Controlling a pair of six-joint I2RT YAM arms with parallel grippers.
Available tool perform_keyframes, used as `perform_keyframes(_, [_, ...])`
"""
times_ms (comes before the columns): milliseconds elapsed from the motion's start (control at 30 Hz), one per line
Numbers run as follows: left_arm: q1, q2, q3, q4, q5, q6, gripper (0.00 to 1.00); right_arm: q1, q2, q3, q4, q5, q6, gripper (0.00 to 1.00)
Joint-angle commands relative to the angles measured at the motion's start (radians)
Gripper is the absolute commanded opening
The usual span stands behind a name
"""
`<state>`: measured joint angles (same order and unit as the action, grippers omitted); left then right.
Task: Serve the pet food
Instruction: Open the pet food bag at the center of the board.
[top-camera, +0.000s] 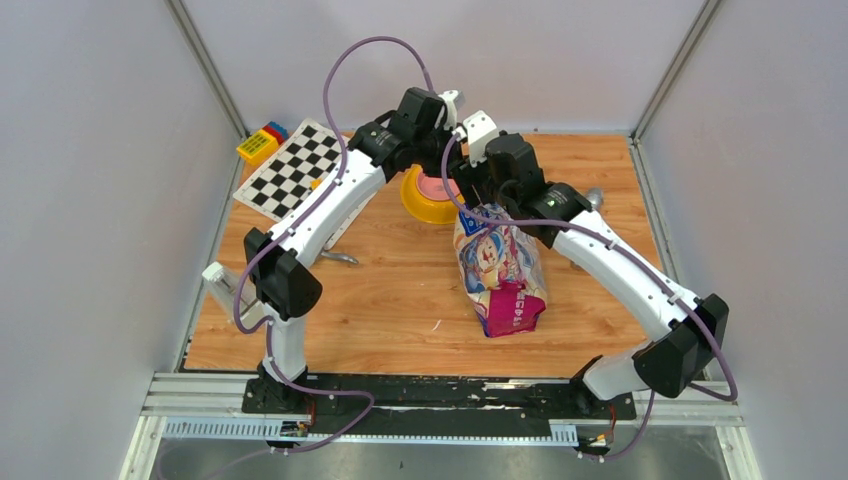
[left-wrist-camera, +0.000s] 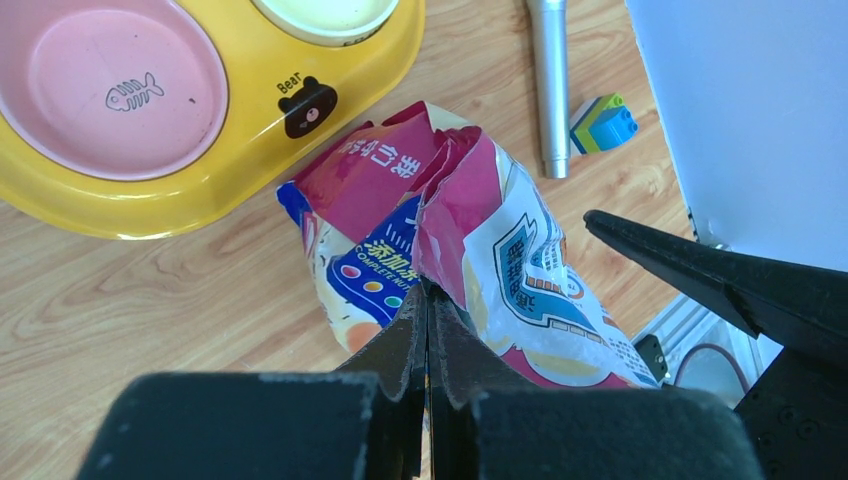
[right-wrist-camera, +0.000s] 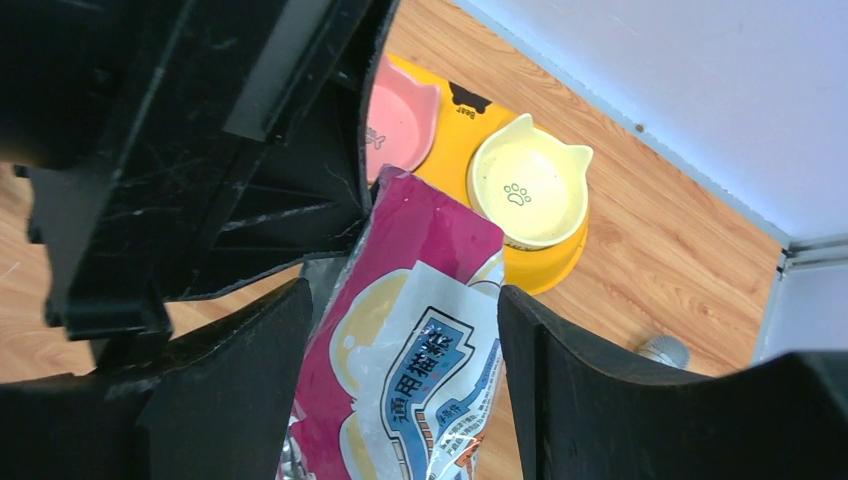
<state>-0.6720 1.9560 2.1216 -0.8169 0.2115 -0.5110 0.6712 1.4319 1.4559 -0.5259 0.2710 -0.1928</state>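
Observation:
The glossy blue-and-pink cat-print bag (top-camera: 500, 270) stands on the wooden table, just in front of the yellow double-bowl feeder (top-camera: 430, 195). The pet food itself is hidden inside the bag. In the left wrist view my left gripper (left-wrist-camera: 428, 292) is shut on a fold of the bag's top edge (left-wrist-camera: 470, 200). In the right wrist view my right gripper (right-wrist-camera: 405, 330) is open, one finger (right-wrist-camera: 240, 390) on each side of the bag's upper part (right-wrist-camera: 410, 360). The feeder's pink bowl (left-wrist-camera: 110, 90) and cream bowl (right-wrist-camera: 525, 180) hold nothing.
A silver-grey handle (left-wrist-camera: 548, 85) and a small toy block (left-wrist-camera: 605, 122) lie by the right wall behind the bag. A checkerboard sheet (top-camera: 295, 170) and coloured blocks (top-camera: 262, 140) sit at the back left. A small metal piece (top-camera: 340, 258) lies under the left arm.

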Motion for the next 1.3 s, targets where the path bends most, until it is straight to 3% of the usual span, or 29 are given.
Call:
perform_keyframes(0, [-0.008, -0.006, 0.020, 0.002, 0.039, -0.010, 0.00, 0.005, 0.005, 0.008, 0.057, 0.089, -0.023, 0.69])
perform_keyframes(533, [-0.006, -0.010, 0.042, 0.023, 0.101, -0.037, 0.00, 0.023, 0.075, 0.018, -0.010, 0.174, -0.005, 0.64])
perform_keyframes(733, [-0.006, -0.008, 0.053, 0.027, 0.113, -0.042, 0.00, 0.033, 0.080, 0.034, -0.066, 0.074, 0.047, 0.60])
perform_keyframes(900, [-0.003, -0.009, 0.057, 0.027, 0.121, -0.044, 0.00, 0.034, 0.127, 0.012, -0.026, 0.205, -0.029, 0.39])
perform_keyframes(1100, [0.001, -0.021, 0.055, 0.027, 0.129, -0.046, 0.00, 0.034, 0.146, 0.002, -0.007, 0.294, -0.098, 0.00])
perform_keyframes(1267, [0.006, -0.038, 0.040, 0.013, 0.095, -0.040, 0.00, 0.033, 0.089, -0.037, 0.111, 0.421, -0.259, 0.00])
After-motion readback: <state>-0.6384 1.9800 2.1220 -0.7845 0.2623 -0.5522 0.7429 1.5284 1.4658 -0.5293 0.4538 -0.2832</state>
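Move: My left hand holds the pet food bag by its top edge. The spot of edge my right fingers go for is 2 cm to that hand's right and 1 cm back, about level. From my open right hand, that spot is some 3 cm below and 1 cm ahead, with no offset to either side. The pink bowl lies about 10 cm ahead and 7 cm left, the yellow bowl 13 cm ahead and 7 cm right, both roughly 26 cm lower. I bring my wide-open right hand down about 3 cm onto the bag's top edge, drifting right about 1 cm, then back left beside my left fingers. The wrist rolls about 10 degrees, its left side dipping, and the fingers shut fully, pinching the film. My left hand keeps its grip and eases forward about 1 cm. ##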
